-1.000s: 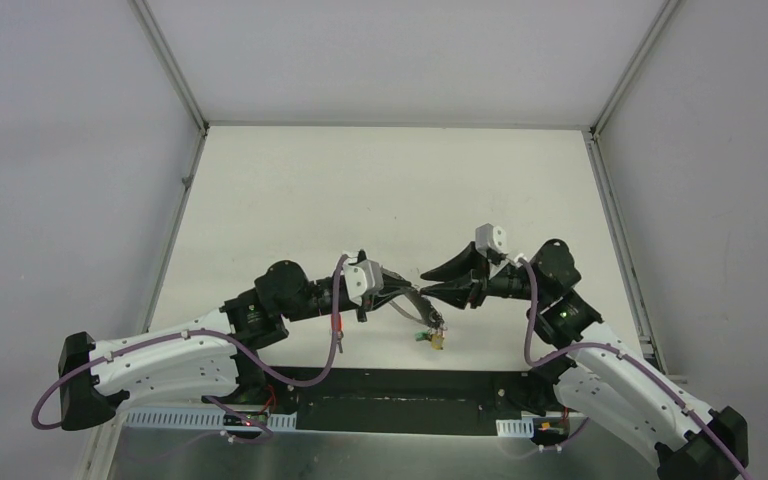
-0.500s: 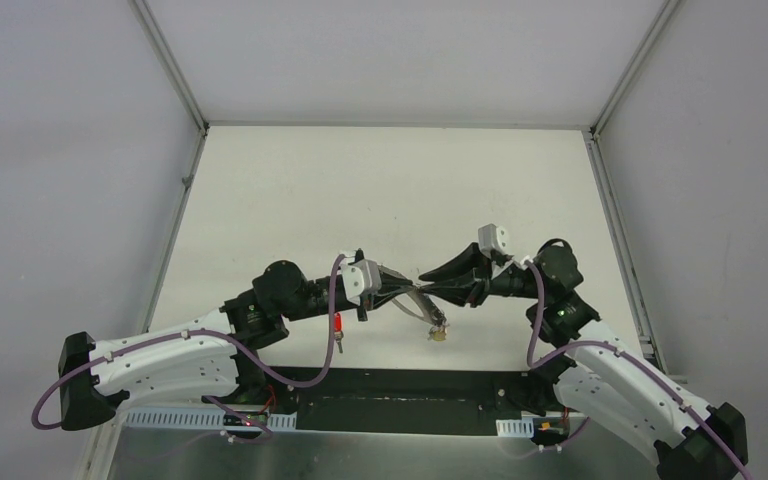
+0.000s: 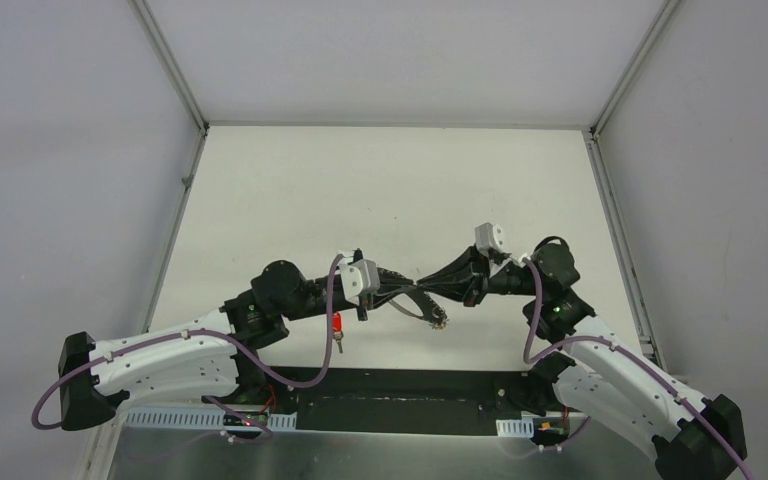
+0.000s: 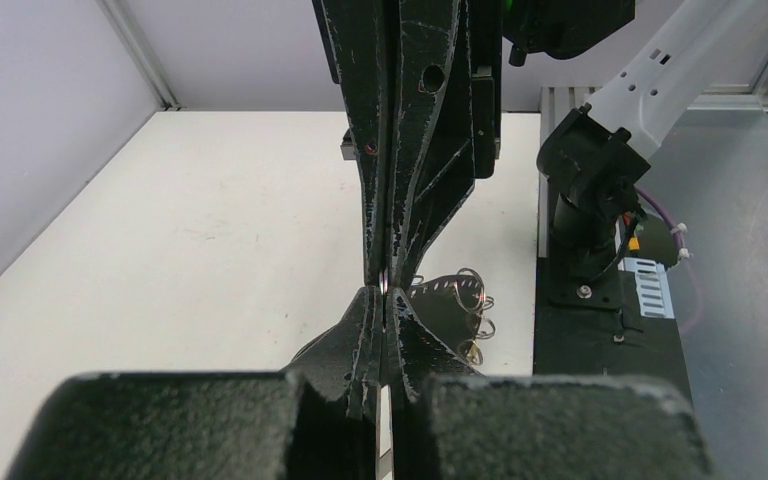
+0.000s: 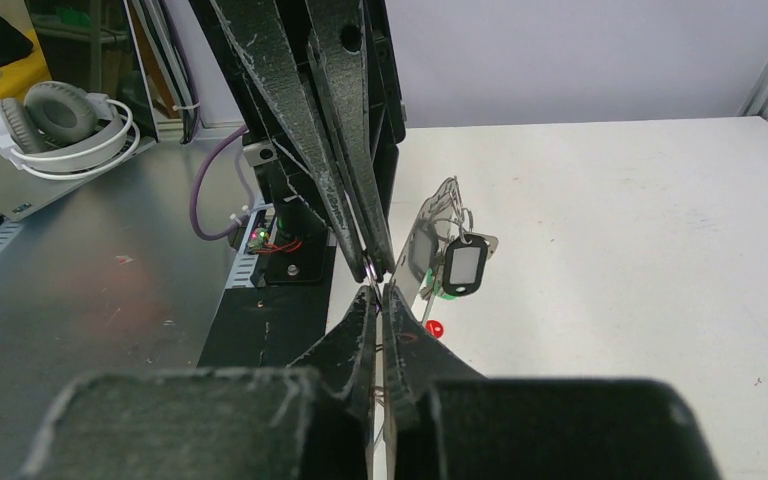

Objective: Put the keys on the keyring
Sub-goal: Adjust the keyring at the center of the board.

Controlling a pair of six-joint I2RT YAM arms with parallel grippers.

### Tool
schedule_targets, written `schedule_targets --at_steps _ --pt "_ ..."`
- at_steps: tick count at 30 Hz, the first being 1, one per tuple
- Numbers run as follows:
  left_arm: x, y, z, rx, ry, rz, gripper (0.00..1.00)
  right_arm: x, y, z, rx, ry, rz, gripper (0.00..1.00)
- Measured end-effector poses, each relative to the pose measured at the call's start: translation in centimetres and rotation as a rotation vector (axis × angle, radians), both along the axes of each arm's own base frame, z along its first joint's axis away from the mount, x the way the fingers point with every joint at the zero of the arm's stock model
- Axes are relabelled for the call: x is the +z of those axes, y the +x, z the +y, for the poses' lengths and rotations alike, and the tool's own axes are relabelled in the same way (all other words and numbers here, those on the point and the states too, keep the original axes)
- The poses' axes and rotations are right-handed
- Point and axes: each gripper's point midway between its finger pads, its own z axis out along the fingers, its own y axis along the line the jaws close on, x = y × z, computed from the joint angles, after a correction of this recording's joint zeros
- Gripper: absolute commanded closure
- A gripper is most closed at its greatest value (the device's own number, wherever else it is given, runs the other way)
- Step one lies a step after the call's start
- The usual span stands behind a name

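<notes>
Both arms meet tip to tip above the near middle of the table. My left gripper (image 3: 415,296) is shut on the thin grey wire of the keyring (image 3: 425,314). My right gripper (image 3: 429,293) is shut on the same wire, right against the left fingertips (image 5: 368,262). From the keyring (image 5: 430,232) hang a black tag (image 5: 463,265) and a green-headed key (image 5: 447,292). A red-headed key (image 3: 337,324) lies on the table below the left arm, and its head is the red-headed key (image 5: 433,327) in the right wrist view. Small loops of the keyring (image 4: 468,292) dangle to the right of the left gripper (image 4: 385,300).
A black base plate (image 3: 400,385) and a metal sheet (image 5: 90,300) run along the near edge, behind the arms. White headphones (image 5: 60,120) lie off the table. Grey walls with metal rails (image 3: 170,60) close in the left, right and far sides.
The right gripper has shut, its fingers closing on the wire beside the left tips. The dangling keyring bundle has risen slightly. The left gripper stays shut.
</notes>
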Motion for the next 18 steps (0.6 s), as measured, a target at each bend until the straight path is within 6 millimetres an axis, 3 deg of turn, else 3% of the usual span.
schedule_targets --at_steps 3,5,8,13,18 --pt "0.0 0.0 0.0 0.000 -0.001 -0.001 0.97 0.0 0.0 0.0 0.002 0.000 -0.002 1.00" --pt "0.0 0.0 0.0 0.000 0.000 -0.001 0.76 0.0 0.0 0.0 0.003 -0.001 -0.008 1.00" --pt "0.3 -0.1 0.2 -0.001 -0.006 -0.006 0.55 -0.9 -0.1 -0.1 0.009 -0.029 -0.025 1.00" --pt "2.1 -1.0 1.3 -0.022 -0.033 -0.036 0.43 -3.3 0.0 -0.6 0.002 -0.112 -0.091 1.00" --pt "5.4 -1.9 3.7 -0.012 -0.093 -0.075 0.31 -4.9 0.1 -1.3 -0.004 -0.171 -0.232 1.00"
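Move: Both shut hands meet tip to tip on the upper edge of the keyring, whose middle hangs about 4 cm below and 2 cm back of each, centred left to right. Its black tag hangs some 5 cm left, 4 cm ahead and 4 cm below the right hand; the bunch at its other end sits about 3 cm right, 5 cm back and 5 cm below. The loose red-tagged key lies on the table roughly 14 cm left and 1 cm back of the left hand, about 28 cm down. The left hand, still at first, spreads its fingers to a bit over half open, lets go of the keyring's upper edge, and draws off up about 5 cm and to the left some 4 cm, easing slightly back. Meanwhile the right hand keeps its pinch on that edge and carries the keyring down about 5 cm towards the board, its left-pointing fingers tipping down by roughly 10 degrees as the wrist rolls a little. ##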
